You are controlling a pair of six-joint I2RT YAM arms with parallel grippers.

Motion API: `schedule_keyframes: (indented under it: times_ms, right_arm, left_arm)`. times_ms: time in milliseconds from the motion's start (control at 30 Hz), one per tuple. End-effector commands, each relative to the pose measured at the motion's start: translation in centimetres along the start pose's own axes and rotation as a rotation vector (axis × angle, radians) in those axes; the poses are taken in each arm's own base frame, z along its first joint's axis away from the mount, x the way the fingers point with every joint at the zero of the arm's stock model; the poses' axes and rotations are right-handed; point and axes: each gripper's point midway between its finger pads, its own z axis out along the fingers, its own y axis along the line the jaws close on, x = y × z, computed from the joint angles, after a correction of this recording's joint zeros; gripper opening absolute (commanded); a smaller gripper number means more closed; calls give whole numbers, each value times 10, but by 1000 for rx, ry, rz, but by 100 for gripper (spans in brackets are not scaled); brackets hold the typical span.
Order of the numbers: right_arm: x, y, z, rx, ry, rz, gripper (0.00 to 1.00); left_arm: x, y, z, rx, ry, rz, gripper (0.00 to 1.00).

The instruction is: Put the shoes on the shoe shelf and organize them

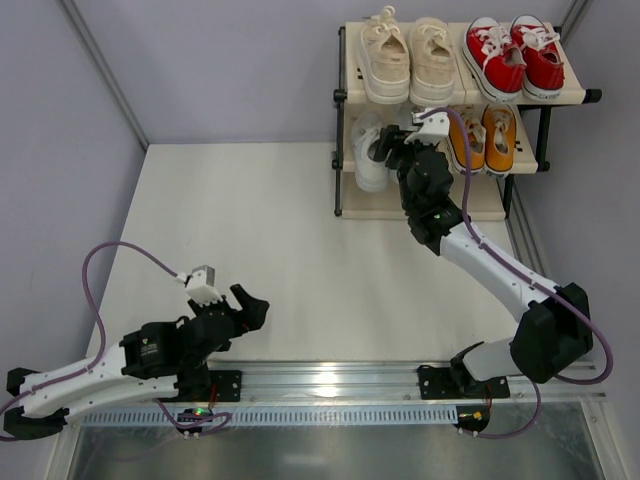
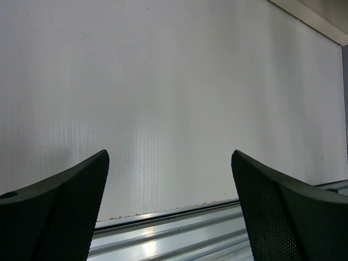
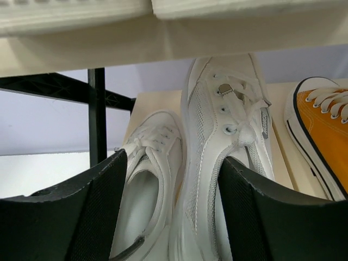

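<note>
The shoe shelf [image 1: 385,203] stands at the far right of the table. Cream-beige shoes [image 1: 410,58] and red shoes [image 1: 515,55] sit on its top tier, and orange shoes [image 1: 485,137] on the middle tier's right. My right gripper [image 1: 400,140] reaches into the middle tier at the white shoes [image 1: 370,155]. In the right wrist view its jaws [image 3: 172,160] stand open, straddling the left white shoe [image 3: 155,144] and the near wall of the right white shoe [image 3: 228,103], the right finger at that shoe's collar. My left gripper [image 2: 169,157] is open and empty, low over the table's near edge.
The shelf's upper panel [image 3: 163,38] hangs close above my right gripper, and a black frame post [image 3: 97,109] stands to its left. An orange shoe [image 3: 321,130] lies right of the white pair. A metal rail [image 2: 179,228] runs along the table's near edge. Grey walls enclose the table.
</note>
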Motion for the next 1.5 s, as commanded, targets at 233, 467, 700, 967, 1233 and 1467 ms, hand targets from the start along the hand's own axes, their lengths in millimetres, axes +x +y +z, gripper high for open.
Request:
schedule_keyframes:
  times_ms: [233, 467, 700, 967, 1233, 1467]
  right_arm:
    - [-83, 4, -18, -53, -217, 89, 68]
    - [-70, 5, -3, -19, -104, 7, 69]
    - [-25, 9, 10, -16, 70, -83, 75]
    - [-6, 7, 4, -13, 208, -122, 89]
    - [-25, 8, -4, -33, 181, -115, 97]
    - [-48, 2, -23, -39, 134, -69, 100]
  left_arm:
    - [-13, -6, -6, 18, -32, -38, 91]
    - [-12, -5, -6, 21, -31, -43, 91]
    - [-12, -2, -7, 22, -31, -48, 91]
    - [-13, -1, -7, 25, -41, -56, 91]
    - [-13, -2, -7, 29, -38, -57, 91]
    - [-12, -2, -6, 27, -37, -53, 91]
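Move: The right white shoe, still cocked heel-up against the right hand's right finger on the middle shelf, has its middle about 5 cm ahead of that hand, 4 cm to its right and 3 cm below. The left white shoe is 5 cm ahead, 5 cm left and 5 cm below the hand; the nearer orange shoe stands roughly 7 cm ahead, 18 cm right and 5 cm below. From the left hand, the right white shoe is some 35 cm ahead, 36 cm right and 18 cm up. The right white shoe is set down and freed: the right hand eases up and back about 1.5 cm, then goes down some 4 cm and slightly forward, tipping its fingers down 15 degrees and rolling its left side down. The fingers spread wide to let go of the shoe; at the end the hand backs up and away a couple of centimetres. ##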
